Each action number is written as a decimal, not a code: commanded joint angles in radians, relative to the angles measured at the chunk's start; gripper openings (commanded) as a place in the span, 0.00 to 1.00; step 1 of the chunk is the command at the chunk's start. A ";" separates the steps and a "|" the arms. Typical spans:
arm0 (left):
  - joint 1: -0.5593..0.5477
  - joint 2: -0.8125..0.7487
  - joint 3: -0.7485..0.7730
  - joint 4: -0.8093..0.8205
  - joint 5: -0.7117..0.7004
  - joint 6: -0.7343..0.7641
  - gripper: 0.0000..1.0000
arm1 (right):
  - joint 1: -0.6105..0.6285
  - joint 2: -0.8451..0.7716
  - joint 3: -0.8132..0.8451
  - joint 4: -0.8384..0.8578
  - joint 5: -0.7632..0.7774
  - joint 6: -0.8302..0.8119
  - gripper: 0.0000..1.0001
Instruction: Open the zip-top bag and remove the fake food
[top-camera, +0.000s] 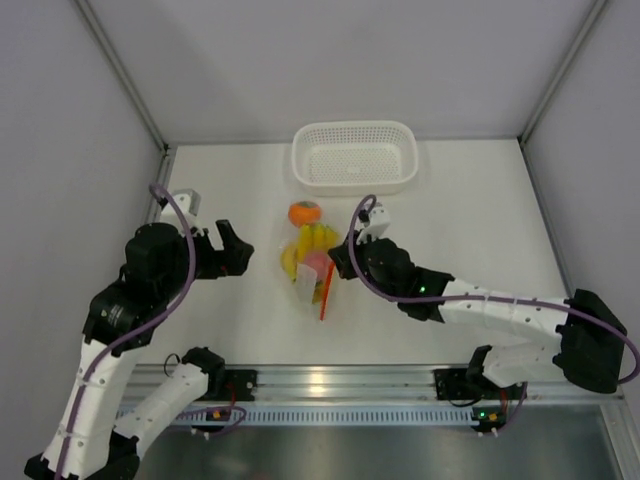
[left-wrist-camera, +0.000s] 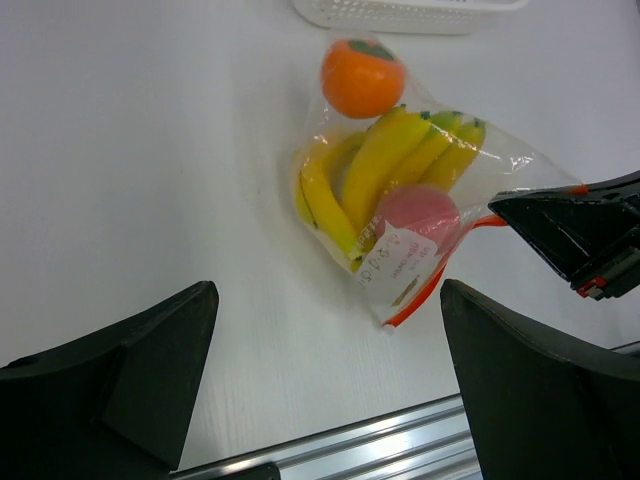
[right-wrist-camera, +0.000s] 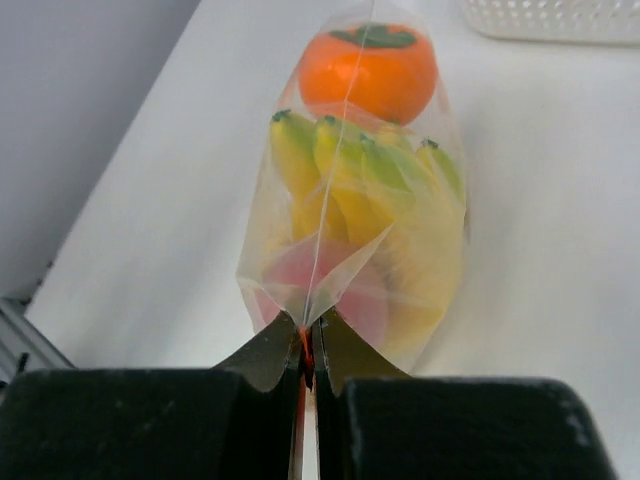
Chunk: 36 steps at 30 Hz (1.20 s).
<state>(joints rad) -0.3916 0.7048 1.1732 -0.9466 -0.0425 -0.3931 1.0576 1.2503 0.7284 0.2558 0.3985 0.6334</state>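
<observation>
The zip-top bag (top-camera: 309, 268) lies mid-table, clear with an orange-red zip strip (left-wrist-camera: 422, 292) along its near edge. Inside it is the fake food: yellow bananas (left-wrist-camera: 385, 165), a pink peach (left-wrist-camera: 415, 212) and an orange fruit with a green top (right-wrist-camera: 368, 72) at the far end. My right gripper (right-wrist-camera: 309, 345) is shut on the zip strip at the bag's right near corner, which is lifted slightly. In the left wrist view the right gripper (left-wrist-camera: 508, 206) comes in from the right. My left gripper (top-camera: 236, 252) hangs open to the left of the bag, apart from it.
A white perforated basket (top-camera: 354, 182) stands at the back of the table beyond the bag, with nothing in it. An aluminium rail (top-camera: 330, 382) runs along the near edge. Grey walls close in both sides.
</observation>
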 joint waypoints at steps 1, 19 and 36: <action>-0.001 0.038 0.088 0.052 0.038 0.020 0.99 | 0.008 -0.025 0.219 -0.347 0.013 -0.280 0.00; -0.001 0.071 -0.188 0.935 0.625 -0.061 0.99 | 0.013 -0.023 0.695 -1.159 -0.234 -0.773 0.00; -0.286 0.239 -0.382 1.339 0.894 0.187 0.99 | 0.013 0.084 0.910 -1.400 -0.587 -0.928 0.00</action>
<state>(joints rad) -0.6540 0.9344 0.7952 0.2821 0.7784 -0.2924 1.0576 1.3174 1.5814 -1.1179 -0.1287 -0.2588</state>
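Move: About 19 cm to the left hand's right, 3 cm ahead and 11 cm lower is the pinched end of the red zip strip, already shut in the right fingers. Counted from the right hand, the bananas lie some 4 cm ahead, 5 cm left and 10 cm below, and the persimmon 14 cm ahead, 8 cm left. The white basket stands roughly 30 cm ahead of the right hand and 5 cm to its right. Swinging about 20 cm to its right towards the zip end held by the right hand, the open left hand first rises, then sinks partway, turning some 60 degrees clockwise and drawing back at the end. The right hand keeps its pinch, lifts, then draws the bag back and rightward while rolling left side down and turning counter-clockwise. ##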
